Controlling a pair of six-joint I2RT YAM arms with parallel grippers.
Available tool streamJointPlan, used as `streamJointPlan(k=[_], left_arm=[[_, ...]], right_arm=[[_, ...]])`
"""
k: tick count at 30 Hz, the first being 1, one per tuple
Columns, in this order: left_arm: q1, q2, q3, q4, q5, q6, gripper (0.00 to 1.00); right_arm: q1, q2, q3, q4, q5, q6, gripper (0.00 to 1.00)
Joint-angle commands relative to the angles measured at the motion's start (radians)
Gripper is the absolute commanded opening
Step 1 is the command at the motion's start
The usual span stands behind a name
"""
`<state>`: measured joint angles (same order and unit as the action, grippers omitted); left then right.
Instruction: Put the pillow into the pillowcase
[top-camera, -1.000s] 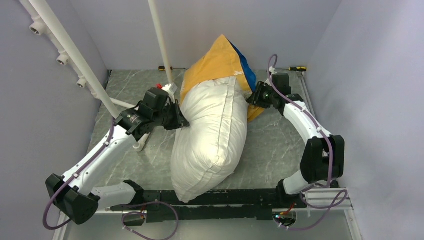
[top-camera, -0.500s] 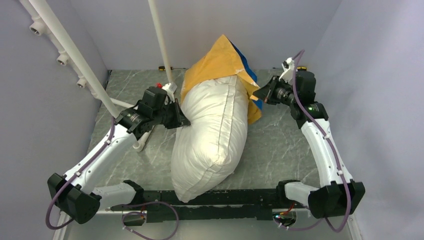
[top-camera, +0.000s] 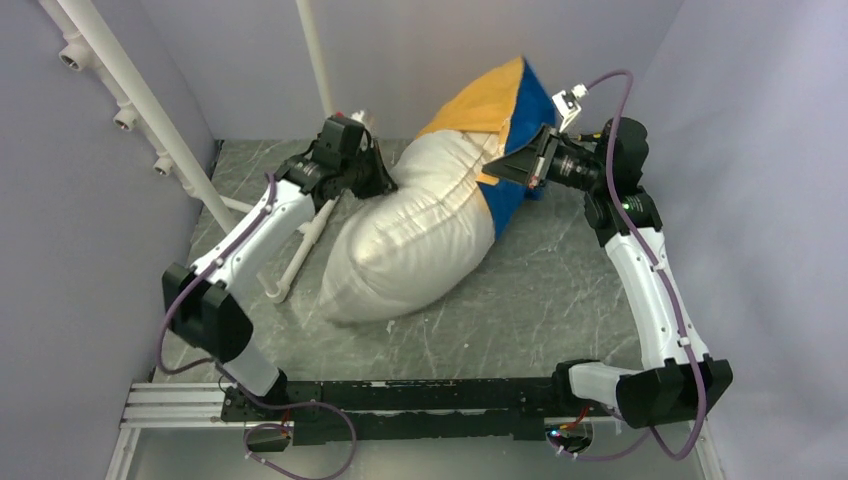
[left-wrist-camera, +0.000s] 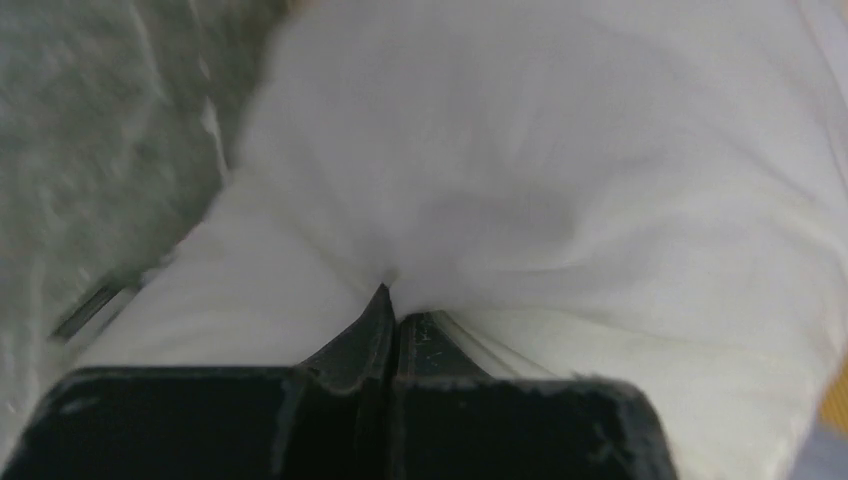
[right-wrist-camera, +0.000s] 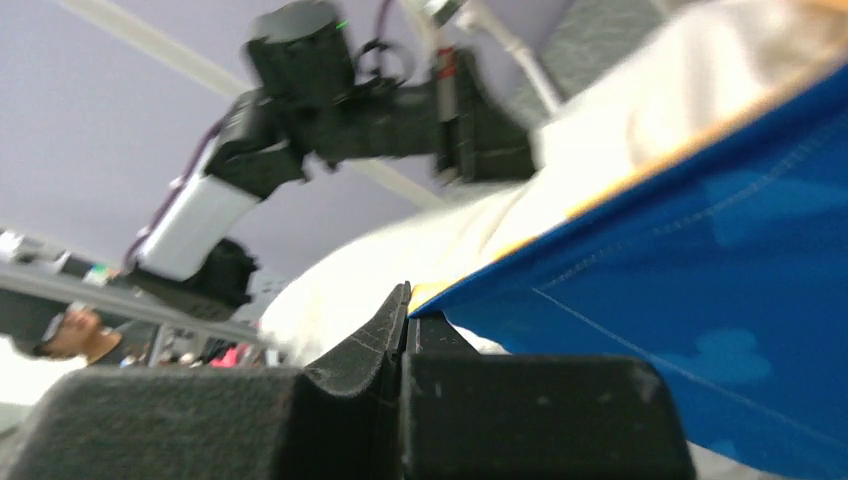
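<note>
The plump white pillow (top-camera: 415, 240) lies slanted across the marble table, its far end tucked into the pillowcase (top-camera: 485, 100), yellow-orange on top and blue along its right side. At the pillow's left flank my left gripper (top-camera: 388, 184) is shut on a pinch of the white fabric, and the left wrist view shows this close up with the gripper (left-wrist-camera: 392, 300) buried in the pillow (left-wrist-camera: 560, 150). My right gripper (top-camera: 493, 172) is shut on the pillowcase's open edge; in the right wrist view the gripper (right-wrist-camera: 408, 300) pinches the blue hem of the pillowcase (right-wrist-camera: 720, 250).
A slanted white pipe frame (top-camera: 140, 100) and an upright white pole (top-camera: 312, 50) stand at the back left. The foot of the pipe frame (top-camera: 298, 250) lies left of the pillow. Grey walls close three sides, and a black rail (top-camera: 420, 398) runs along the near edge.
The right gripper closed on the pillowcase edge and rose toward the back. The left arm swung toward the back with the pillow, dragging its near end away from the front rail.
</note>
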<state>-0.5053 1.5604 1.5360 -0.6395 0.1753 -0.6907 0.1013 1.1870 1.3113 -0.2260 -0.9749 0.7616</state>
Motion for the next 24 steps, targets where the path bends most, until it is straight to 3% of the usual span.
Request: streamJointPlan(k=[1,6,10,12,13,15,16,19,20,24], left_arm=[[0.021,0.113,0.185,0.271,-0.187,0.005,0.00],[0.016,0.222,0.316,0.241,-0.281,0.051,0.00],[0.016,0.190,0.227,0.307,-0.201,0.159,0.00],[0.017,0.159,0.190,0.315,-0.125,0.200,0.00],[0.016,0.145,0.190,0.302,-0.086,0.225,0.15],[0.016,0.121,0.221,0.240,-0.043,0.283,0.58],[0.017,0.108,0.248,0.200,-0.045,0.314,0.69],[0.017,0.050,0.309,0.127,-0.026,0.410,0.86],[0.016,0.034,0.338,0.093,-0.019,0.434,0.97],[0.016,0.007,0.509,-0.119,0.036,0.509,0.99]], right_arm=[[0.122,0.001,0.165,0.253,-0.236,0.156,0.00],[0.211,0.015,0.168,0.125,-0.161,0.038,0.00],[0.207,0.009,0.084,-0.081,0.004,-0.129,0.00],[0.207,0.007,-0.006,-0.053,0.032,-0.111,0.00],[0.207,0.004,-0.045,-0.020,0.035,-0.093,0.00],[0.207,-0.006,-0.093,0.042,0.054,-0.049,0.00],[0.207,-0.006,-0.099,0.066,0.058,-0.036,0.00],[0.207,0.009,-0.064,0.043,0.091,-0.050,0.00],[0.206,0.022,-0.039,0.023,0.100,-0.062,0.00],[0.203,0.080,0.008,0.003,0.123,-0.067,0.00]])
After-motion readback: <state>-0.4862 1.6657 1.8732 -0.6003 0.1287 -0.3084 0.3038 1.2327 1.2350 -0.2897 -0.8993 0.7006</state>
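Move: The left hand still pinches the pillow's left side; the pillowcase's middle lies about 22 cm to its right and 8 cm ahead, at roughly its own height. The pillow's middle is some 6 cm right, 7 cm back and 7 cm below this hand, its loose end 13 cm left, 22 cm back and 12 cm below. From the right hand, pinching the hem, the pillowcase's middle is about 5 cm ahead, 5 cm right and 10 cm lower; the pillow's middle is 12 cm left, 11 cm back and 20 cm lower. Forward with a quick swing of about 10 cm goes the left hand, still gripping the pillow, then it eases back a little, opens wide to let go and lifts clear some 10 cm, tipping up. The right hand keeps the hem pinched, hauling it left and back over the pillow with a slight rise, then lowers it sharply and edges forward again. ##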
